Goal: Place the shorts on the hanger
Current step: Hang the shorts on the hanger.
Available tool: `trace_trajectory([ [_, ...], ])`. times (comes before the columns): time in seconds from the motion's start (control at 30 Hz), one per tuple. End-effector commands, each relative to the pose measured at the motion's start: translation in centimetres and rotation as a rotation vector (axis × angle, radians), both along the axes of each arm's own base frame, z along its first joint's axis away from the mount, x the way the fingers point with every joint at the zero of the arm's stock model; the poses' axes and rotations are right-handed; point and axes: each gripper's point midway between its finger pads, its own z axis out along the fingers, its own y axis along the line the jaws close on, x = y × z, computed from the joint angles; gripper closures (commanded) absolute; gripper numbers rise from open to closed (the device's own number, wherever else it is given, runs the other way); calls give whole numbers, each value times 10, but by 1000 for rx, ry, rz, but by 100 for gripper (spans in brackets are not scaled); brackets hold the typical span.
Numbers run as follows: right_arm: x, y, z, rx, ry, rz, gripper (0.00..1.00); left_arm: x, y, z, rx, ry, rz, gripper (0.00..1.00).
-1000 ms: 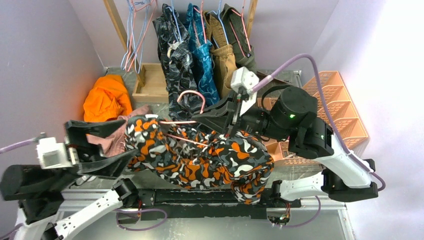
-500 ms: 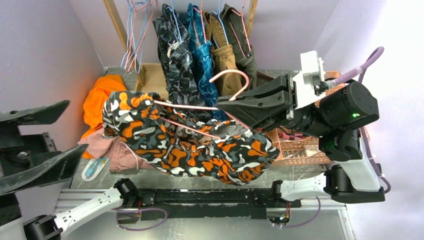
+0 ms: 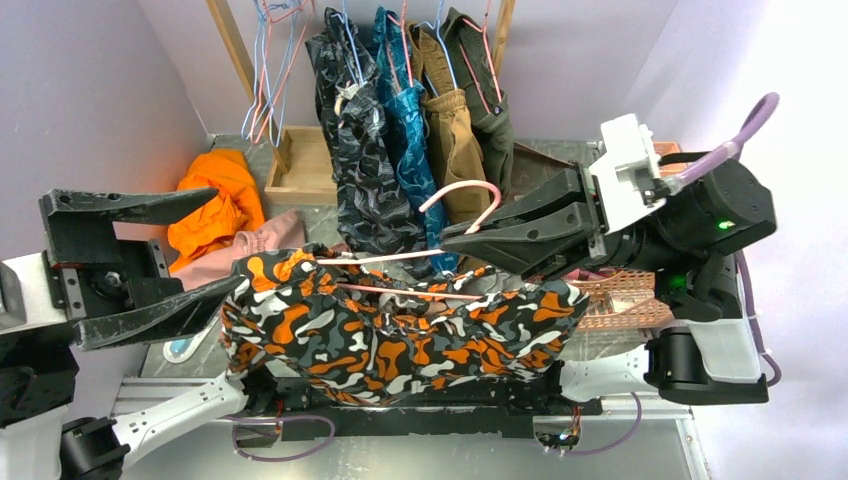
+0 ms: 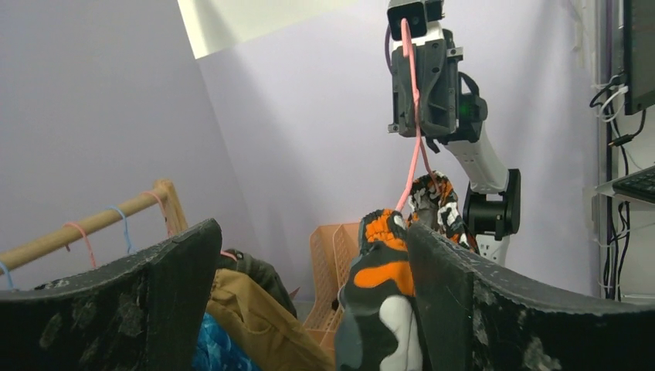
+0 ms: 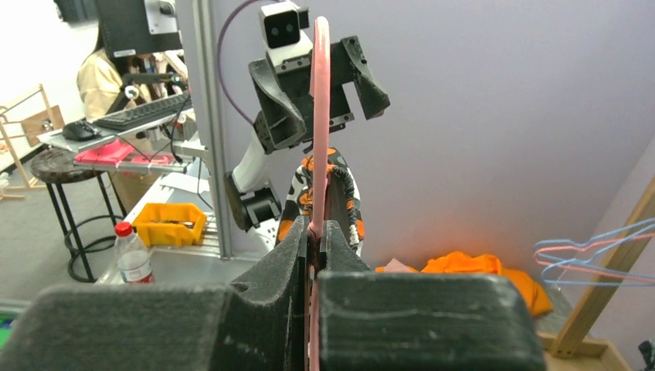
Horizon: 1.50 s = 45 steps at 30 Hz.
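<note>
The camouflage shorts [image 3: 400,340] hang in the air, draped over the pink wire hanger [image 3: 470,195]. My right gripper [image 3: 447,240] is shut on the hanger's neck; in the right wrist view the pink hanger [image 5: 319,116] rises straight out of the right gripper [image 5: 317,228], with the shorts [image 5: 342,189] beyond. My left gripper [image 3: 228,238] stands wide open at the shorts' left end. In the left wrist view the left gripper [image 4: 309,232] frames that end of the shorts [image 4: 382,301], which lies close against the right-hand finger [image 4: 479,309]. The hanger wire [image 4: 413,154] runs up to the right arm.
Behind hangs a rack of clothes [image 3: 400,100], with spare blue and pink wire hangers [image 3: 270,60] at its left. An orange garment [image 3: 215,200] and pink shorts [image 3: 262,245] lie at the left. A wooden tray [image 3: 305,165] and orange baskets [image 3: 625,290] stand on the table.
The right gripper has lifted the hanger and shorts higher and swung them about. The left gripper has risen, still open, by the shorts' left end.
</note>
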Motion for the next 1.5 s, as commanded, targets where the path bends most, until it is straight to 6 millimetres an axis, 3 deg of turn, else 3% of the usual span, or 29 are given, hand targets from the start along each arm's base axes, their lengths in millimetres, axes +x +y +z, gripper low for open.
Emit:
trace_trajectory([
  [0.0,-18,-42,45,151,-80,26,100,-24,13,27,-69,-82,-52,7],
  [0.07,-8,-32,26,109,-62,-15,100,-29,18,28,-99,-90,-65,7],
  [0.17,5,-10,-12,3,-35,-48,100,-21,14,17,-86,-58,-49,7],
  [0.3,3,-24,18,57,-66,-61,100,-9,-1,18,-35,-36,-48,8],
  [0.33,8,-20,16,37,-65,-86,100,-9,-6,19,-21,-36,-63,8],
  [0.47,32,14,-36,-113,-34,-157,100,-2,-27,15,44,-18,-111,8],
  [0.57,39,19,-54,-140,-30,-184,100,4,-44,4,102,-1,-147,8],
  [0.73,41,17,-52,-155,-40,-198,100,1,-77,-16,235,8,-291,5],
  [0.93,36,17,-50,-170,-50,-172,100,22,-114,-43,373,89,-364,11],
  [1.2,37,18,-57,-196,-52,-176,100,40,-131,-83,501,201,-362,19],
  [1.47,48,29,-66,-239,-49,-216,100,46,-140,-100,565,261,-378,31],
])
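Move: The hanger's neck, pinched in my right fingers, lies about 28 cm to the right of my empty, open left hand, roughly level in height and neither ahead nor back. Its hook curls up some 4 cm above that grip and 3 cm ahead of it. The waistband of the shorts, already around the hanger, is about 14 cm below my right hand, 8 cm to its left and 5 cm back. After a small dip back and up, I sweep my left hand right about 14 cm, down and a little forward to the hanger's left arm, tipping its upward-slanting fingers some 30 degrees down to near level and starting to close them. Meanwhile, my right hand keeps its pinch on the neck, lowers the hanger, eases it forward and slightly left, then nearly holds still. ##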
